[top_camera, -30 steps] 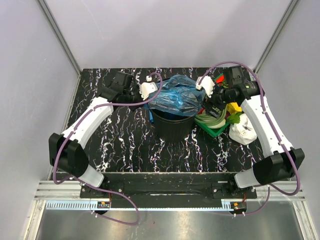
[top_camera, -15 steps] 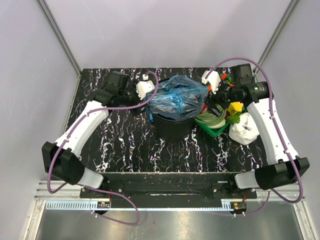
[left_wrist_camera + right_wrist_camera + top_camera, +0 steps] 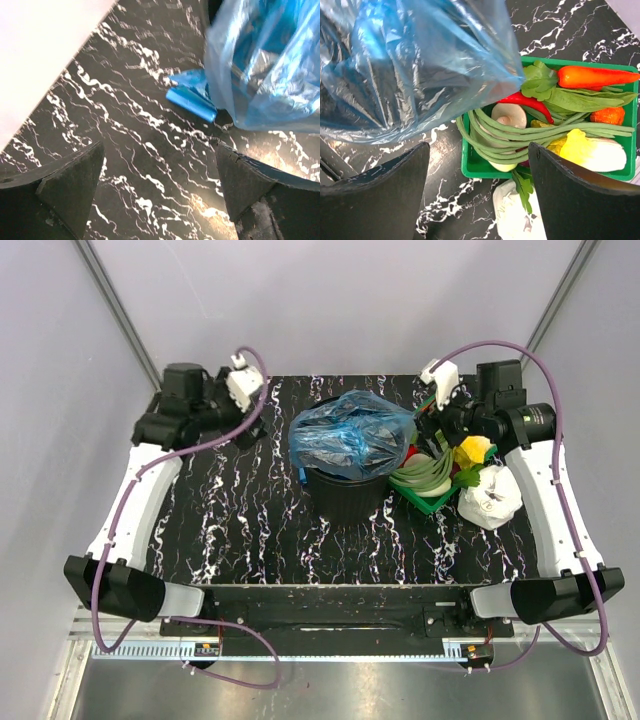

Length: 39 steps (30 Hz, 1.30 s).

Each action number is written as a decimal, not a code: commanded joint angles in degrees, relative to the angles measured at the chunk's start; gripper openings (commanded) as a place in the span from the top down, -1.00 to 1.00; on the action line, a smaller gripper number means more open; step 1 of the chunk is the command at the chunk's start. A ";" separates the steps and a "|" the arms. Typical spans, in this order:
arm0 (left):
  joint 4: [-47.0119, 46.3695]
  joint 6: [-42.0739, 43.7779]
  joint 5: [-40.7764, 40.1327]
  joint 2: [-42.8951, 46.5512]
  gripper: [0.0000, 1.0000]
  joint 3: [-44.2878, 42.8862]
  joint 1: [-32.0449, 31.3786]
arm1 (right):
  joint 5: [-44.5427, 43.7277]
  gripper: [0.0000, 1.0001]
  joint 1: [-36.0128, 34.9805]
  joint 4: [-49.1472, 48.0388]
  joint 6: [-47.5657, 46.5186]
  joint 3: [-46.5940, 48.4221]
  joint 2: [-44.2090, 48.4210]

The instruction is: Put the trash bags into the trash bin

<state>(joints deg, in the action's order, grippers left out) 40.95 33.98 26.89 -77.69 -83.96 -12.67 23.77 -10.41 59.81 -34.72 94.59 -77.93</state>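
The blue trash bag (image 3: 350, 433) lies puffed up over the mouth of the black trash bin (image 3: 345, 498) at the table's centre, spilling past the rim. It also shows in the left wrist view (image 3: 265, 65) and the right wrist view (image 3: 405, 65). A small blue roll of bags (image 3: 192, 102) lies on the table by the bin's left side (image 3: 300, 472). My left gripper (image 3: 252, 428) (image 3: 159, 150) is open and empty, left of the bin, above the table. My right gripper (image 3: 428, 426) (image 3: 477, 150) is open and empty, between the bag and the green tray.
A green tray (image 3: 432, 502) (image 3: 470, 170) of vegetables stands right of the bin. A white wrinkly plastic lump (image 3: 490, 498) (image 3: 520, 220) lies right of the tray. The black marbled table (image 3: 250, 520) is walled in on three sides.
My left arm has drawn back from the bag to the far left corner. My right arm has pulled back a little to the right. The bag stays on the bin.
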 commanded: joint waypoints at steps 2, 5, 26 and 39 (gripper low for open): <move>-6.40 -9.09 17.29 0.18 -0.93 -6.30 3.61 | 5.66 -0.67 2.41 -8.65 11.77 -2.20 2.69; -8.60 -11.65 24.15 -0.53 -0.93 -5.08 3.53 | 12.95 -0.66 2.59 -8.31 10.73 -5.37 4.45; 2.20 -2.61 27.35 4.92 -0.86 -1.03 -3.58 | 31.78 -0.42 2.42 -4.08 13.71 -13.19 4.45; 5.37 8.03 10.21 1.93 -0.85 -2.08 -19.23 | 31.34 0.54 2.07 -5.23 12.40 -14.61 3.40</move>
<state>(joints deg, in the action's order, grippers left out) 47.03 36.84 44.93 -74.67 -83.35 -28.95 53.39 -7.99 56.31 -22.09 79.90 -74.54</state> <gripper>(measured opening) 0.929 0.311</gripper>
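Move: The blue trash bag draped over the bin lies about 21 cm right of the left hand, 2 cm back and 9 cm lower; from the right hand it is some 15 cm to the left, level fore-and-aft, 9 cm lower. From the left hand the small blue roll lies about 11 cm right, 2 cm back, at table height. The vegetable tray is about 7 cm right of the right hand and 6 cm ahead, some 25 cm below. Both hands converge on the bag's near edge: left 16 cm back-right, right 9 cm back-left, right fingers closing. ##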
